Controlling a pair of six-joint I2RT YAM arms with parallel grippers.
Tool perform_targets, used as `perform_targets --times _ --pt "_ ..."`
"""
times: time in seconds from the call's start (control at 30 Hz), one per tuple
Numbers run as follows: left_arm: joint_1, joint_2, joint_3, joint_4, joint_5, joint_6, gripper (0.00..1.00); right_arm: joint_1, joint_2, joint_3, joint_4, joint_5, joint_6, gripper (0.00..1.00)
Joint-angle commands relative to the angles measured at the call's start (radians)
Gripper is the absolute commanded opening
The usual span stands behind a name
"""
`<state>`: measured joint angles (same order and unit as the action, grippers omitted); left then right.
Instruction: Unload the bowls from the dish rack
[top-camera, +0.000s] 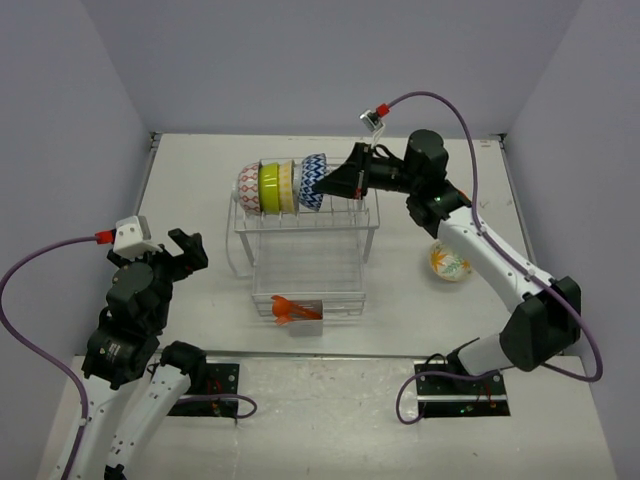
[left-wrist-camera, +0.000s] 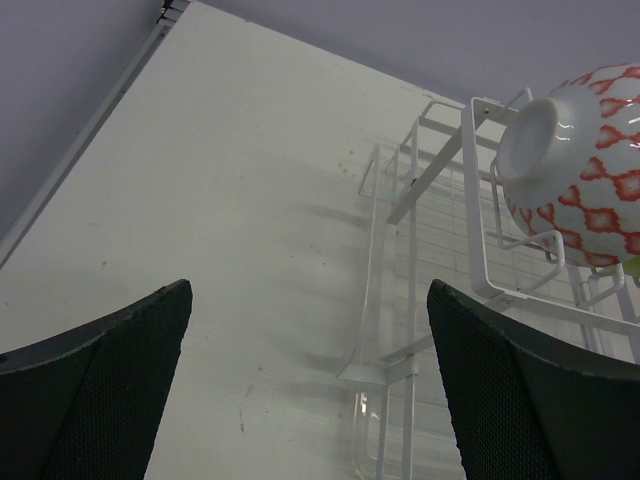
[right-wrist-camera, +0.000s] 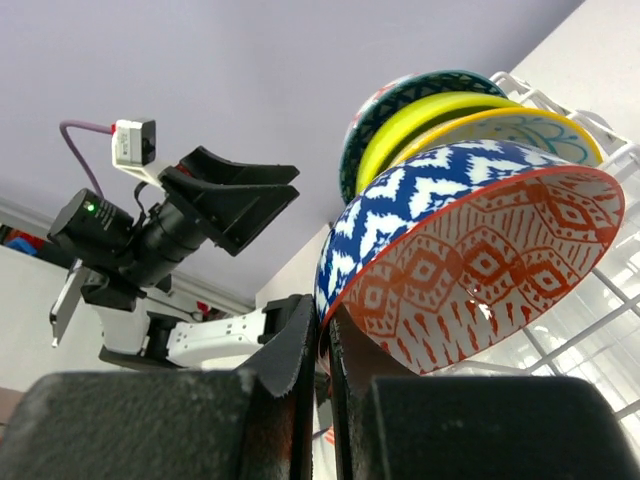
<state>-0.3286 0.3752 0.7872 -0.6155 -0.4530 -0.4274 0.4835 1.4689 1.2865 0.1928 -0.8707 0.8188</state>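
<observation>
The white wire dish rack (top-camera: 305, 250) stands mid-table. On its upper shelf stand on edge a red-patterned bowl (top-camera: 247, 187), a lime green bowl (top-camera: 269, 186), a cream-yellow bowl (top-camera: 288, 185) and a blue-patterned bowl (top-camera: 313, 180). My right gripper (top-camera: 336, 184) is shut on the rim of the blue-patterned bowl (right-wrist-camera: 470, 260), one finger inside, one outside. My left gripper (top-camera: 184, 248) is open and empty, left of the rack; its view shows the red-patterned bowl (left-wrist-camera: 585, 165) and the rack (left-wrist-camera: 440, 300). A white bowl with orange-yellow floral marks (top-camera: 449, 262) lies on the table right of the rack.
Orange utensils (top-camera: 292, 311) sit in the rack's small front holder. The right arm reaches over the table's right side above the floral bowl. Grey walls close the table on three sides.
</observation>
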Motion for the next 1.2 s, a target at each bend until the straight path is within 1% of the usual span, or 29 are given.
perform_targets --times 0.0,0.17,0.27,0.3,0.37,0.4,0.5,0.57,0.6,0.63,0.7,0.73,0.77,0.8,0.83,0.87,0.9,0.93,1.0,1.03,1.07,1.1,1.13,1.17 --pt "-0.001 0.01 -0.006 0.028 -0.015 0.006 1.0 -0.006 -0.108 0.062 -0.018 0.001 -0.07 0.0" --pt "0.0 -0.005 -0.006 0.028 -0.019 0.004 1.0 -0.008 -0.156 0.108 -0.098 0.006 -0.122 0.0" --pt "-0.001 -0.007 -0.006 0.026 -0.016 0.004 1.0 -0.008 -0.208 0.128 -0.185 0.006 -0.207 0.0" --pt "-0.001 -0.007 -0.006 0.029 -0.013 0.004 1.0 -0.008 -0.222 0.135 -0.26 0.016 -0.274 0.0" --pt "-0.001 -0.006 -0.006 0.031 -0.013 0.006 1.0 -0.008 -0.252 0.14 -0.331 0.047 -0.343 0.0" --pt "0.0 -0.004 -0.006 0.031 -0.013 0.006 1.0 -0.008 -0.283 0.143 -0.404 0.086 -0.413 0.0" --pt "0.0 0.008 0.004 0.03 -0.022 0.007 1.0 -0.008 -0.344 0.134 -0.514 0.159 -0.515 0.0" --pt "-0.001 0.017 0.027 0.025 -0.018 0.015 1.0 -0.008 -0.369 0.139 -0.568 0.189 -0.556 0.0" --pt "0.0 0.03 0.046 0.023 0.011 0.021 1.0 -0.006 -0.392 0.146 -0.622 0.22 -0.59 0.0" --pt "0.0 0.04 0.1 0.013 0.028 0.019 1.0 -0.005 -0.404 0.149 -0.648 0.245 -0.605 0.0" --pt "0.0 0.088 0.19 -0.004 0.111 0.013 1.0 -0.002 -0.42 0.174 -0.742 0.315 -0.648 0.0" --pt "0.0 0.108 0.29 -0.013 0.143 0.006 1.0 0.007 -0.43 0.183 -0.772 0.344 -0.667 0.0" --pt "0.0 0.134 0.344 -0.019 0.215 0.0 1.0 0.015 -0.433 0.203 -0.833 0.378 -0.699 0.0" --pt "0.0 0.198 0.398 -0.026 0.258 -0.005 1.0 0.024 -0.436 0.209 -0.86 0.41 -0.711 0.0" --pt "0.0 0.238 0.503 -0.036 0.302 -0.001 1.0 0.042 -0.438 0.217 -0.886 0.485 -0.731 0.0" --pt "0.0 0.285 0.555 -0.049 0.392 0.002 1.0 0.053 -0.438 0.226 -0.936 0.521 -0.75 0.0" --pt "0.0 0.388 0.607 -0.079 0.439 0.007 1.0 0.088 -0.441 0.237 -0.96 0.586 -0.767 0.0" --pt "0.0 0.436 0.704 -0.095 0.558 0.009 1.0 0.113 -0.441 0.244 -0.996 0.622 -0.805 0.0" --pt "0.0 0.563 0.785 -0.116 0.681 0.009 1.0 0.171 -0.437 0.257 -1.044 0.686 -0.868 0.0" --pt "-0.001 0.594 0.819 -0.118 0.767 0.003 1.0 0.249 -0.418 0.264 -1.111 0.758 -0.935 0.0" --pt "-0.004 0.652 0.883 -0.119 0.789 0.001 1.0 0.294 -0.406 0.281 -1.145 0.795 -0.97 0.0" --pt "-0.006 0.68 0.915 -0.134 0.801 0.003 1.0 0.373 -0.394 0.293 -1.176 0.832 -0.986 0.0" --pt "-0.01 0.701 0.943 -0.144 0.812 0.003 1.0 0.41 -0.377 0.307 -1.208 0.848 -1.007 0.0" --pt "-0.024 0.732 0.977 -0.144 0.861 -0.001 1.0 0.44 -0.342 0.345 -1.269 0.86 -1.033 0.0"
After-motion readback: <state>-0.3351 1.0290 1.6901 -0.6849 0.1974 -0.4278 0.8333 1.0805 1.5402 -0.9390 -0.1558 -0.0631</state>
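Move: Gripped by its rim in the right hand, the blue-patterned bowl is still at the rack; the floral bowl on the table it is heading for lies about 31 cm right, 4 cm back and 31 cm below. The yellow bowl is some 6 cm left of the hand, level ahead and 3 cm lower, the green one 10 cm left. From the left hand, the red-patterned bowl is roughly 8 cm ahead, 17 cm right and 5 cm higher. Drawing the blue-patterned bowl off the rack, the right hand goes about 10 cm back and 10 cm right in an arc that rises some 6 cm and sinks again, fingers shut on the rim, tipping from level to roughly 40 degrees down as the wrist rolls. From midway on, the open left hand rises some 22 cm and swings 12 cm right towards the rack's left end, turning about 35 degrees clockwise. ##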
